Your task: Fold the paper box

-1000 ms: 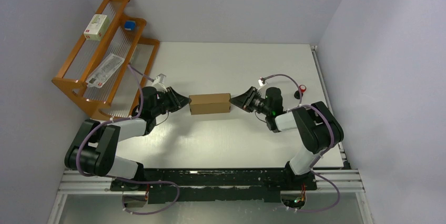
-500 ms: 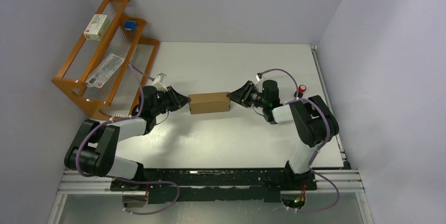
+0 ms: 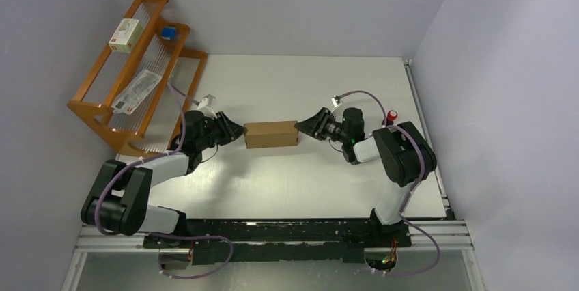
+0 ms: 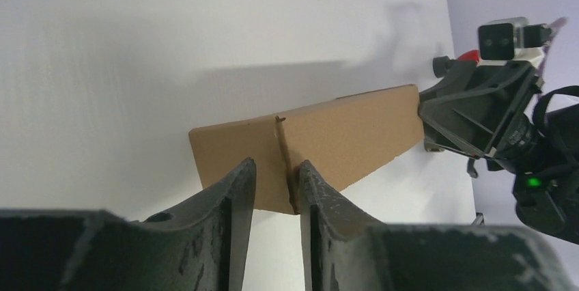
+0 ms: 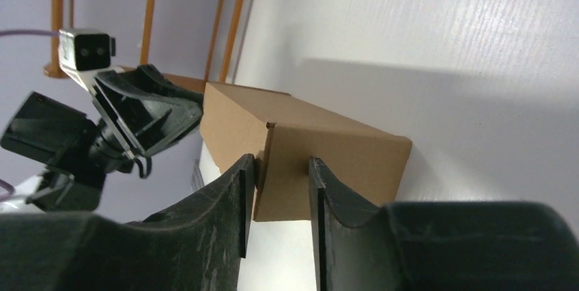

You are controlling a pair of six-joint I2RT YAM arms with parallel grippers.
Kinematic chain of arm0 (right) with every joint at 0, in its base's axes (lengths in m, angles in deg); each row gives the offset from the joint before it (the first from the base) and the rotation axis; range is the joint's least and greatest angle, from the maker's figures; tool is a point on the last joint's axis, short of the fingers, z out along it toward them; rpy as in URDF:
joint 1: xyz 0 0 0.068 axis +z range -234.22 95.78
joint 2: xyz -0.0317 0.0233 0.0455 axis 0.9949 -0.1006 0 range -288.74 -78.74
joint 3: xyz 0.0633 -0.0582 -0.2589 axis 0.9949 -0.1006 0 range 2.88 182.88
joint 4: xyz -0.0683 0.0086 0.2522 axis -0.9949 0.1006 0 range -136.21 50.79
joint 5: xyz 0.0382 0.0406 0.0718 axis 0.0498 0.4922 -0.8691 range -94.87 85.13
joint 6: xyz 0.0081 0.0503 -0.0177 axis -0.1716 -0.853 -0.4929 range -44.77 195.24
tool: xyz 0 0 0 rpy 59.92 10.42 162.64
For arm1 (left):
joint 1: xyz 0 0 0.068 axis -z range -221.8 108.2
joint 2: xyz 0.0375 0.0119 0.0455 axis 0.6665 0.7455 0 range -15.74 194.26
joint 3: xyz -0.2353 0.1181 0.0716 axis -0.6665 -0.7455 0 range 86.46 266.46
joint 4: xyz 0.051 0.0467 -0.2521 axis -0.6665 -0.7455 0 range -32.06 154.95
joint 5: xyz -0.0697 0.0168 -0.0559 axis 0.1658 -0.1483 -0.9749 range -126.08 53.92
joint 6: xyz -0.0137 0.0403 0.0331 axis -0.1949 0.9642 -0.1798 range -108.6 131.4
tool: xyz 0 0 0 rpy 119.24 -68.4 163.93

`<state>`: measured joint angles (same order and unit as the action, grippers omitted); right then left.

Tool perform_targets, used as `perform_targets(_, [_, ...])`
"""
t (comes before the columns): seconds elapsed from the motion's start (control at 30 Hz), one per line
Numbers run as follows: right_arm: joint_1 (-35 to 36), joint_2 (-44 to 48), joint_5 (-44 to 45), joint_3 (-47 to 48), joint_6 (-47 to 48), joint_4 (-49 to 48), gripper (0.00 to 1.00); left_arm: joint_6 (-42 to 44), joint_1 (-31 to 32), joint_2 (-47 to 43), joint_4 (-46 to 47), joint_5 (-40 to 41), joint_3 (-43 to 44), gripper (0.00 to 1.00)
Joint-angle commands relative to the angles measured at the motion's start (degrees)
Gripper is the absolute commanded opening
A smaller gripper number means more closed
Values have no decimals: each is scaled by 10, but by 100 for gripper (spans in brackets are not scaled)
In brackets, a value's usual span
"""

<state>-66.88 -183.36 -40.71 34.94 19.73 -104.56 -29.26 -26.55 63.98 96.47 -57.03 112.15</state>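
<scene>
The paper box (image 3: 272, 134) is a closed brown cardboard block lying lengthwise in the middle of the white table. My left gripper (image 3: 240, 131) is at its left end and my right gripper (image 3: 302, 128) at its right end, both low and pointing inward. In the left wrist view my left gripper (image 4: 273, 168) has its tips against the box (image 4: 341, 134) end beside a seam, jaws a little apart with nothing between them. In the right wrist view my right gripper (image 5: 281, 164) stands slightly open, its tips touching the end face of the box (image 5: 328, 147) near a corner edge.
A wooden rack (image 3: 102, 110) stands at the back left, holding a small white labelled box (image 3: 126, 35), a blue item (image 3: 167, 32) and a flat packet (image 3: 136, 91). A small red-capped object (image 3: 392, 115) sits behind the right arm.
The right forearm swung inward and its gripper shifted slightly toward the far side of the box's end. The left jaws parted a little. The box stayed in place.
</scene>
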Motion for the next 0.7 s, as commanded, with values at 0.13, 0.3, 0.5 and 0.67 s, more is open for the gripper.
perform_targets(0.13, [1, 80, -4, 86, 195, 303, 50, -2, 0, -97, -169, 103, 32, 48])
perform_targets(0.3, [1, 129, 24, 141, 307, 426, 58, 14, 0, -159, -250, 107, 81, 60])
perform_targets(0.5, [10, 175, 33, 193, 422, 530, 62, 84, -1, -244, -393, 119, 148, 74])
perform_targets(0.67, [50, 194, 47, 234, 515, 567, 65, 182, -2, -325, -510, 157, 222, 89])
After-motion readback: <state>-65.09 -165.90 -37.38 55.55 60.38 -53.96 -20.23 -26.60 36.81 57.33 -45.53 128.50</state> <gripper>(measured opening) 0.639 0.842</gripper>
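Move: The closed paper box stands between the hands. Its middle is about 7 cm to the right of the left hand, 1 cm back and 3 cm below. From the right hand it lies some 7 cm left, 2 cm back and 2 cm lower. The red-capped bottle is roughly 24 cm right of the right hand and 4 cm ahead; the stapler is about 19 cm right and 6 cm back, both some 5 cm below. Opening further, both hands rise off the paper box's ends, left about 13 cm, right 7 while rolling. ##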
